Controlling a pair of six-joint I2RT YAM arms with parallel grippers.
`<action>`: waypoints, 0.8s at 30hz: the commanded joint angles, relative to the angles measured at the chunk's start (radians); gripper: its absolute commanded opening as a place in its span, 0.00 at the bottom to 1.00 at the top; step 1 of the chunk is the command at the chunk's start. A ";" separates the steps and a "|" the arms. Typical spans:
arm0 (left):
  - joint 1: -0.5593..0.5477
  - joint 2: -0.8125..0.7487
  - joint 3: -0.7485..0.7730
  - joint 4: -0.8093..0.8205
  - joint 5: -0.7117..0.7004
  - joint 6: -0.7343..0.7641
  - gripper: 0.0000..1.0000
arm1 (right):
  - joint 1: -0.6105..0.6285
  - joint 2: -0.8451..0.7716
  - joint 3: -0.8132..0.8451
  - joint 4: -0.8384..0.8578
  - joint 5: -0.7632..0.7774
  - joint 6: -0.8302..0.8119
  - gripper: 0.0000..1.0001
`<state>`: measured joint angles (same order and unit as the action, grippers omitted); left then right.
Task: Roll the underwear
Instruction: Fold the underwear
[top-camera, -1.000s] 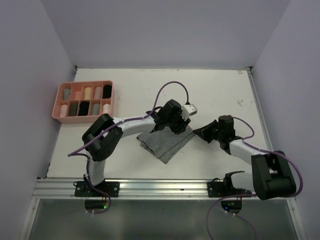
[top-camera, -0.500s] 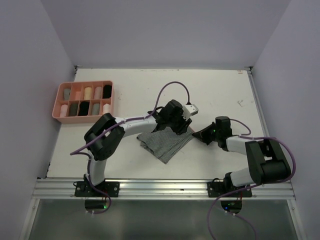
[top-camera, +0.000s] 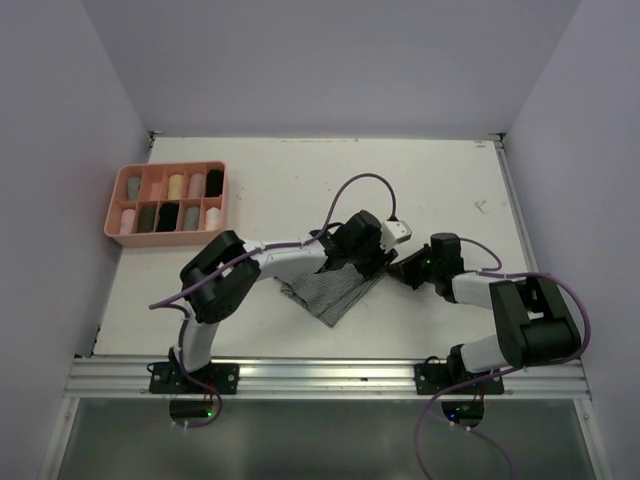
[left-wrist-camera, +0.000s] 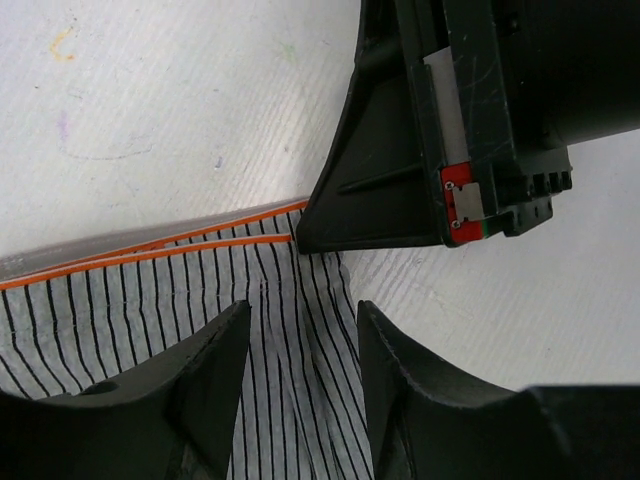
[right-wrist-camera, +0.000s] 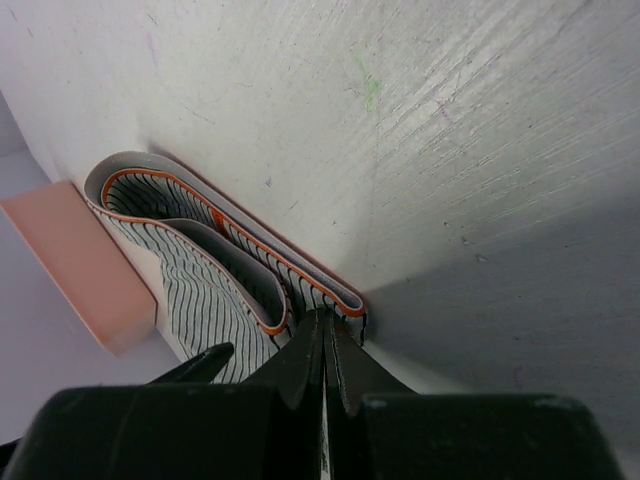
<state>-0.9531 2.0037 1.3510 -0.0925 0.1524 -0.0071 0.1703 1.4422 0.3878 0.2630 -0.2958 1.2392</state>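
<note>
The grey striped underwear lies folded on the white table, its orange-trimmed waistband along the far edge. My left gripper hovers open just over the striped cloth near its right corner, with fabric showing between the fingers. Coming in from the right, my right gripper is shut, its tip set against the underwear right below the waistband corner. From above, both grippers meet at that corner: the left gripper and the right gripper.
A pink compartment tray with several rolled garments stands at the back left. The left arm's purple cable arches over the table's centre. Grey walls close in the table on three sides.
The left gripper has slid right along the underwear toward the right gripper, and its jaws have spread a little. The right gripper's tip stays at the cloth's corner.
</note>
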 joint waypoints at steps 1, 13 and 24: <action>-0.015 0.038 0.048 0.020 -0.048 0.001 0.49 | 0.003 0.020 -0.017 0.008 0.053 0.005 0.00; -0.021 0.070 0.079 -0.004 -0.149 0.002 0.26 | 0.005 0.055 -0.021 0.036 0.037 0.011 0.00; -0.016 0.053 0.069 -0.006 -0.105 0.001 0.00 | 0.001 -0.060 0.025 -0.036 0.044 -0.020 0.04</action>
<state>-0.9710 2.0853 1.3861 -0.0998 0.0395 -0.0059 0.1703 1.4448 0.3820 0.2901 -0.2981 1.2495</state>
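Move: The bit of underwear the open left fingers go for, the layered cloth by the right end of its waistband, lies about 1 cm ahead of them, level sideways and some 3 cm below. The right fingertips are roughly 3 cm to the right of the left hand, 2 cm ahead and 3 cm lower; the underwear's middle is about 10 cm left, 4 cm back and 4 cm below. The waistband's right corner sits right under the shut right fingers, about 1 cm down. The left hand sinks about 3 cm onto the underwear, easing some 1 cm forward on the way with only a slight wrist turn, and then, staying low, shuts its half-open fingers fully to pinch the cloth just left of the right fingertips. The right hand stays in place, its shut fingers still pressing down on the waistband's right corner. ##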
